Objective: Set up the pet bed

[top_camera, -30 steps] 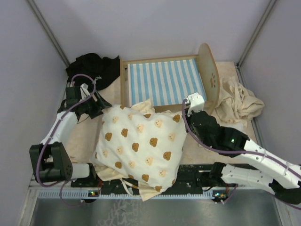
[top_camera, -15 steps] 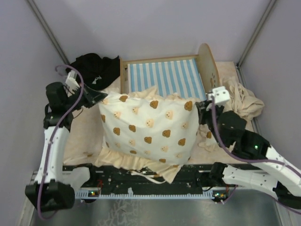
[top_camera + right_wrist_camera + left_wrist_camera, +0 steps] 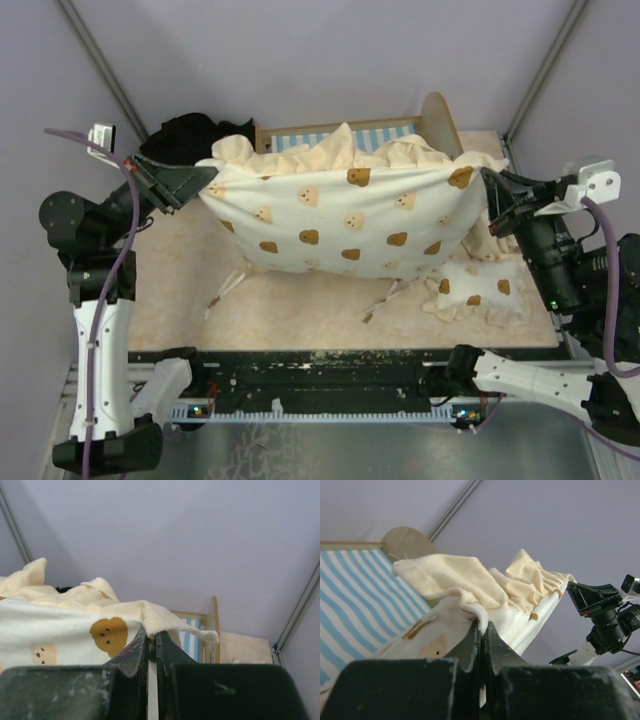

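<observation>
A cream frilled cushion [image 3: 345, 222] with brown prints hangs stretched in the air between my two grippers. My left gripper [image 3: 205, 178] is shut on its left corner frill [image 3: 481, 616]. My right gripper [image 3: 489, 186] is shut on its right corner frill [image 3: 165, 621]. Behind the cushion stands the pet bed [image 3: 437, 118]. Only its rounded headboard and a strip of blue-and-white striped mattress [image 3: 305, 140] show above the cushion. The left wrist view shows the mattress [image 3: 350, 595] and headboard [image 3: 405, 541] behind the lifted cloth. In the right wrist view the headboard [image 3: 213, 627] stands edge-on.
A small matching pillow [image 3: 476, 290] lies on the beige mat [image 3: 300, 315] at the right, under the lifted cushion's corner. A black cloth [image 3: 185, 135] is heaped at the back left. Grey walls close in the back and both sides.
My left gripper closed on the cushion's left corner. Both arms lifted and spread apart, raising the cushion off the mat toward the bed and uncovering the small pillow.
</observation>
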`<state>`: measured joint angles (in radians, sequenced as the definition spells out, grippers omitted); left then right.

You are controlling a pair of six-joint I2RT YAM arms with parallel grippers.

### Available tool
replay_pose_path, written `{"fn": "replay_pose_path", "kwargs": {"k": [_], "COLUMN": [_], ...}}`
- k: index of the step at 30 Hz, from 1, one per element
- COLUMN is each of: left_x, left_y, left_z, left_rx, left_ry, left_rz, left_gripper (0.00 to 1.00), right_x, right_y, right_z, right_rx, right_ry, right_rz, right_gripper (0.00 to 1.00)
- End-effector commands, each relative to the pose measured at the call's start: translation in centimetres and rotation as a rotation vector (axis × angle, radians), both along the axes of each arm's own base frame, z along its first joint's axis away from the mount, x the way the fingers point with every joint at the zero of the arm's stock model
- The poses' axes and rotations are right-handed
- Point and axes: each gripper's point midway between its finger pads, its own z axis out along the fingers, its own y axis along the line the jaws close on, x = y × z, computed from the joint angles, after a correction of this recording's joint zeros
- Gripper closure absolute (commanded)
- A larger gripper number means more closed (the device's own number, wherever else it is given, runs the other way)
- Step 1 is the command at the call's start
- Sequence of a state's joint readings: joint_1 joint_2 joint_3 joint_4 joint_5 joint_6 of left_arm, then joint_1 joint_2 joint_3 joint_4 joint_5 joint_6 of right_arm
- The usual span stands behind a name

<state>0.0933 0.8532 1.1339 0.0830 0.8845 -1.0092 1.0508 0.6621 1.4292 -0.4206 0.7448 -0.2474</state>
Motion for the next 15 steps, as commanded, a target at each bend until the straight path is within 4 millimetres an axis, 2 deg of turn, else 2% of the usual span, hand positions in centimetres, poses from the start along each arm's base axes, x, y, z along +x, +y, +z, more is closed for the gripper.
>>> {"fn": "replay_pose_path", "kwargs": {"k": [1, 3, 9, 13, 15], "left_x": [-2.5, -1.5, 2.6, 5.7, 7.1], "left_y": [-0.1, 0.3, 1.0, 1.1, 0.4], "left_z": [5.5, 5.6, 3.3, 1.6, 0.9], "left_rx": [-0.032, -0.033, -0.038, -0.016, -0.008], "left_ry": [-0.179, -0.192, -0.154, -0.125, -0.115], "left_rz": [-0.007, 0.031, 0.079, 0.126, 0.128], "left_gripper": [1.00, 1.00, 1.00, 1.00, 1.00], "right_x": [-1.5, -1.2, 1.2, 2.5, 3.2], "right_y": [-4.0, -4.3, -4.5, -2.3, -1.5], "right_z": [4.9, 5.4, 5.9, 6.4, 6.6], "right_rx": [0.098, 0.069, -0.152, -0.263, -0.309], "right_ry": [-0.144, -0.178, -0.188, -0.219, -0.241], "right_rz": [-0.073, -0.111, -0.355, -0.382, -0.414], "right_gripper": [1.00, 1.00, 1.00, 1.00, 1.00]}}
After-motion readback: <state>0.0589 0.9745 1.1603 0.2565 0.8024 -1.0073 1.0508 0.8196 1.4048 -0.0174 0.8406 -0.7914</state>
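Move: Held up by its two upper corners, the bear-print quilt is to go over the bed, whose middle lies about 20 cm ahead of the left hand, 23 cm to its right and some 36 cm below. From the right hand the bed is 25 cm ahead, 16 cm left and 40 cm down. The headboard stands 24 cm ahead and 8 cm right of that hand, the small pillow 2 cm ahead and 11 cm right. From the left hand, the black cloth is 29 cm ahead, 15 cm left. Swinging the quilt, both hands keep their shut pinch on its upper corners: they first lift about 4 cm, the left easing back a little, then push forward over the table. The left reaches out about 5 cm while sinking again; the right goes forward some 3 cm, staying high, its wrist rolling left side down, turning clockwise and tipping up, some 25 degrees in all. ##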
